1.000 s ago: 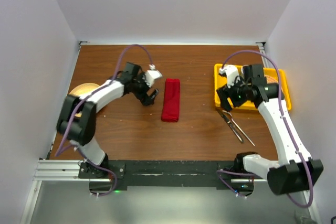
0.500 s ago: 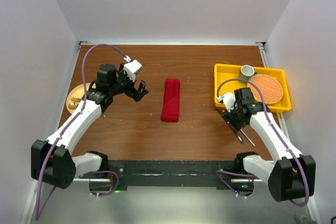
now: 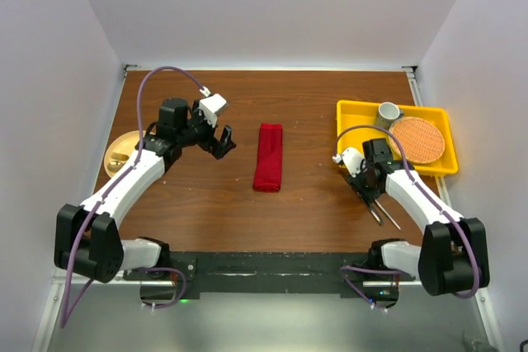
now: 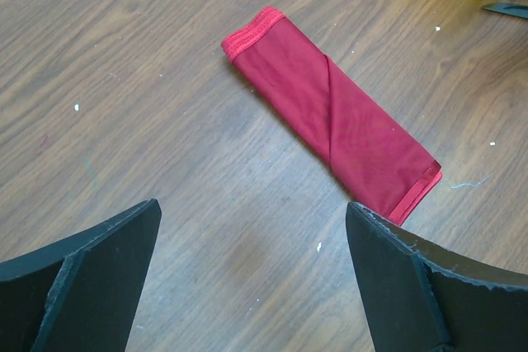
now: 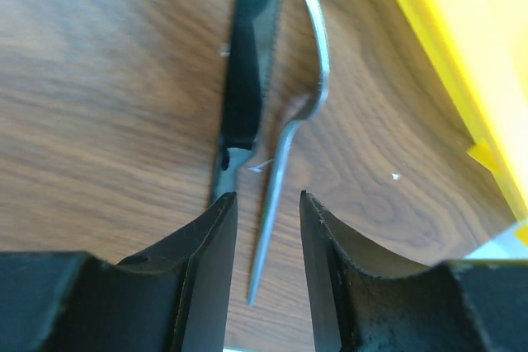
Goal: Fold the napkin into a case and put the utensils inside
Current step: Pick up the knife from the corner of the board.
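The napkin lies mid-table folded into a narrow deep-red case, long side running away from me; in the left wrist view the case lies diagonally. My left gripper hovers just left of it, open and empty. The utensils lie on the wood in front of the yellow tray. My right gripper is low over them. Its jaws straddle a slim silver handle, with a gap showing on each side. A dark serrated knife lies just left of that handle.
The yellow tray at the right holds a small cup and a round orange woven mat; its corner is close to my right gripper. A round wooden plate sits at the table's left edge.
My right arm came down from the tray to the utensils and its jaws narrowed around the silver handle. My left arm rose just left of the case, still open.
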You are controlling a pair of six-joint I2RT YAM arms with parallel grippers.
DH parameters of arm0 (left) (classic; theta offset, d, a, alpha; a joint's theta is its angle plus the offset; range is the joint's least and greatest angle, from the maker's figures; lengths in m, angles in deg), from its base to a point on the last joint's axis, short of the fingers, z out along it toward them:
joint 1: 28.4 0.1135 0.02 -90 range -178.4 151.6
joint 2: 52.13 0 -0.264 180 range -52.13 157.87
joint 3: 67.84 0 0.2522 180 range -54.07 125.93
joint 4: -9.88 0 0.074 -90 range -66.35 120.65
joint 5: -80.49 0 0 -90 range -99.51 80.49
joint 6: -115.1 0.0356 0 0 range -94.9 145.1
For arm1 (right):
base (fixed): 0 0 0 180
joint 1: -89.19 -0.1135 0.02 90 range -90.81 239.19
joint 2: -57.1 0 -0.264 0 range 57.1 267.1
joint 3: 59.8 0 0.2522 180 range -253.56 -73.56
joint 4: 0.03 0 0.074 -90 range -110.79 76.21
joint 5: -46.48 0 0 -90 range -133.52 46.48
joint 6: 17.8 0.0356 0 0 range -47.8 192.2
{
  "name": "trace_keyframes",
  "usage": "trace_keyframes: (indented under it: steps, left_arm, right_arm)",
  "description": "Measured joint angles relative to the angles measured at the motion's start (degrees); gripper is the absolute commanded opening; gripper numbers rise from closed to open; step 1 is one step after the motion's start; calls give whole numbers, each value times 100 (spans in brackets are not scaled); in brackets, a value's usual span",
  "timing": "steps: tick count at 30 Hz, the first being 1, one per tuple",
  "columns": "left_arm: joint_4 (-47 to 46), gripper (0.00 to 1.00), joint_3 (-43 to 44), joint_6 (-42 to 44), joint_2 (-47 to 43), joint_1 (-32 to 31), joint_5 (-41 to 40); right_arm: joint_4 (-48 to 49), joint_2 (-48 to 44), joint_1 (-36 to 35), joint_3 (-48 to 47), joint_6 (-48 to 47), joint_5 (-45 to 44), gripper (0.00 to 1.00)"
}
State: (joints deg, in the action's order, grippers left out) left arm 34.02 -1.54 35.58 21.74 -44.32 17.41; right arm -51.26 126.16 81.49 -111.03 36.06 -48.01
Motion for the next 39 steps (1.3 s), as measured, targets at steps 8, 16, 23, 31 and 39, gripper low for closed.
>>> trace_keyframes:
  steps: [8,16,23,31,39]
  left_arm:
    - [-9,100,4,9,13,0,2]
    - [-2,100,4,20,13,0,15]
    - [61,100,4,120,13,4,11]
    - [129,100,4,256,13,44,-9]
    - [129,100,4,205,4,98,-13]
  right_arm:
    - [-299,-72,2,-37,-37,411,40]
    - [-223,487,7,-42,-31,557,40]
    - [-116,754,11,-55,-50,647,36]
    - [-317,1025,28,-245,-326,916,0]
    - [-372,1045,4,-356,-481,1185,0]
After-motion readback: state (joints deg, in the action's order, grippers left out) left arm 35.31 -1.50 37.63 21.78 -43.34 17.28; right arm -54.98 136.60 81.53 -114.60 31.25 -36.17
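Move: The knife lies just below my right hand: its middle is about 2 cm back, 2 cm to the left and 3 cm down, blade pointing out and leftward. The fork lies beside it, roughly 4 cm to the knife's right and 1 cm nearer me. The yellow tray's middle is some 16 cm ahead of my right hand and 8 cm to its right. From my left hand the knife is about 13 cm back, 38 cm to the right and 17 cm down. With my right fingers part open, I ease left and slightly back over the knife, then sink about 3 cm, tipping the fingers some 10 degrees nearer to straight down. Low over the board I close them and pinch the knife at the neck between blade and handle, then edge about another centimetre left with it, hardly rising. ##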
